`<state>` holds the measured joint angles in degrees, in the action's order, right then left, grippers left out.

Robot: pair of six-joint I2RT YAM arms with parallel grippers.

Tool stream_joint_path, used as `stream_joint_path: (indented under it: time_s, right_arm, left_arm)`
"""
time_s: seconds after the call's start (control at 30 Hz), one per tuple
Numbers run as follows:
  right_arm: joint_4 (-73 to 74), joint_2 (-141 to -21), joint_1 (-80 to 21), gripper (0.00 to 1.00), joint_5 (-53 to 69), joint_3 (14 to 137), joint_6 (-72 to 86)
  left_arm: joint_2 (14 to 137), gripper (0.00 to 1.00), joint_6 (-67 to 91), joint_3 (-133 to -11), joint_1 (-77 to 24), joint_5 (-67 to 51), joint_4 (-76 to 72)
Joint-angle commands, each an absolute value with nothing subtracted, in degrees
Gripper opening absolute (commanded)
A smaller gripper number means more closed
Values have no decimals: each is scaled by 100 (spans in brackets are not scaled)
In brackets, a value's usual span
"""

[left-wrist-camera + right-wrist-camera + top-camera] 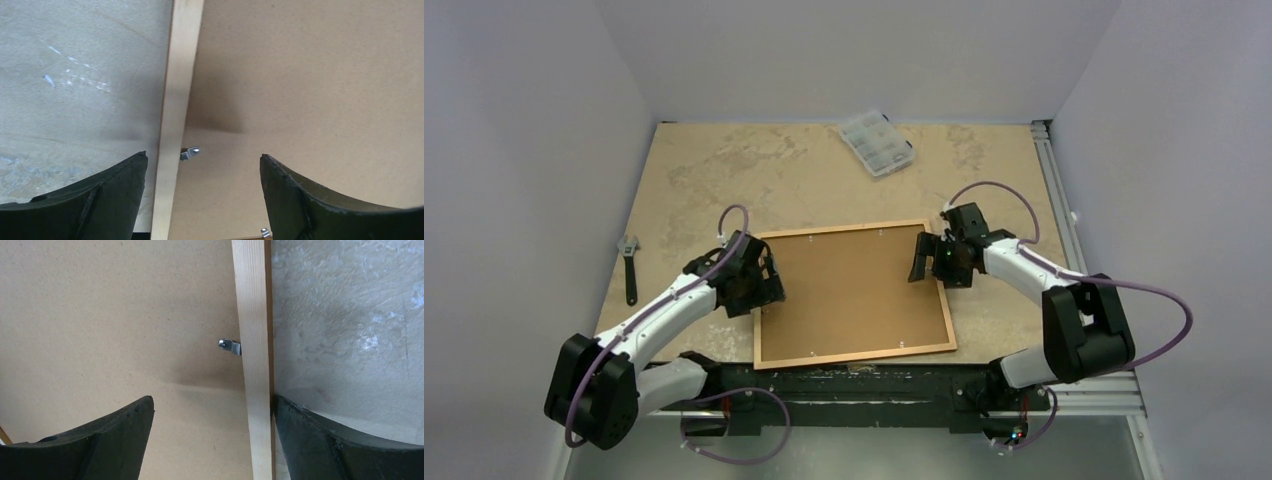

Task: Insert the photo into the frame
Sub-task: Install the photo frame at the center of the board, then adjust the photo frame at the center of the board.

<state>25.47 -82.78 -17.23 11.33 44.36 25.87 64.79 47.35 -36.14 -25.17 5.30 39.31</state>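
The frame (854,357) lies face down in the middle of the table, and a plain brown backing board (854,290) fills it. The photo is hidden. My left gripper (769,285) hovers open at the frame's left side. In the left wrist view its fingers straddle the pale wooden rail (175,110), next to a small metal clip (190,152). My right gripper (921,258) is open at the frame's right side. It spans that rail (252,315) below a clip (229,346), with its outer finger (320,440) against the rail's outside edge.
A small clear plastic compartment box (876,143) sits at the back of the table. A black adjustable wrench (629,268) lies near the left edge. White walls close in the table on three sides.
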Motion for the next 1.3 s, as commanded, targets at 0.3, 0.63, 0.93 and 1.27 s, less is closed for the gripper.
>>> stream_joint_path:
  time_s: [0.3, 0.63, 0.93, 1.27]
  right_arm:
    - [2756, -7923, -2012, 85, 1342, 3867, 2804]
    - [2203, -8770, -2908, 84, 1274, 4563, 3410]
    - [2839, -8052, -2922, 88, 923, 4550, 3136]
    - [3156, -6993, -2998, 86, 1061, 3533, 3313]
  left_arm:
    - [7251, 81, 4799, -4033, -2499, -351, 3084]
    - [8198, 82, 4051, -5588, -2145, -109, 3851]
    - [6926, 96, 3736, -5692, -2151, 990, 4978]
    - [4487, 100, 4330, -4294, -2453, 163, 5134]
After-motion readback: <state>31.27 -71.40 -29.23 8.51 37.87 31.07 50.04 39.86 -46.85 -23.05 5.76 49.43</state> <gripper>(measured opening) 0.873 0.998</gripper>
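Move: Both open hands straddle the landscape frame's two ends. The left rail's middle is about 2 cm left of the left hand, level fore-and-aft and some 3 cm below. Its metal clip is about 1 cm left, and the near-left corner 16 cm back and 2 cm left. The right rail's middle is about 2 cm right of the right hand, level with it and 3 cm below, with the near-right corner some 15 cm back and 5 cm right. The left hand, fingers staying open about the left rail, first shifts slightly right and dips, then shoves that end of the frame about 8 cm forward, rising as it goes, before it swings back and up to finish 10 cm higher with its fingers tipped some 15 degrees forward. The right hand, also open, draws back 2 cm, swings about 5 cm left with its outer finger pushing the right rail inward, then slides back another 5 cm along the rail towards the near-right corner. ##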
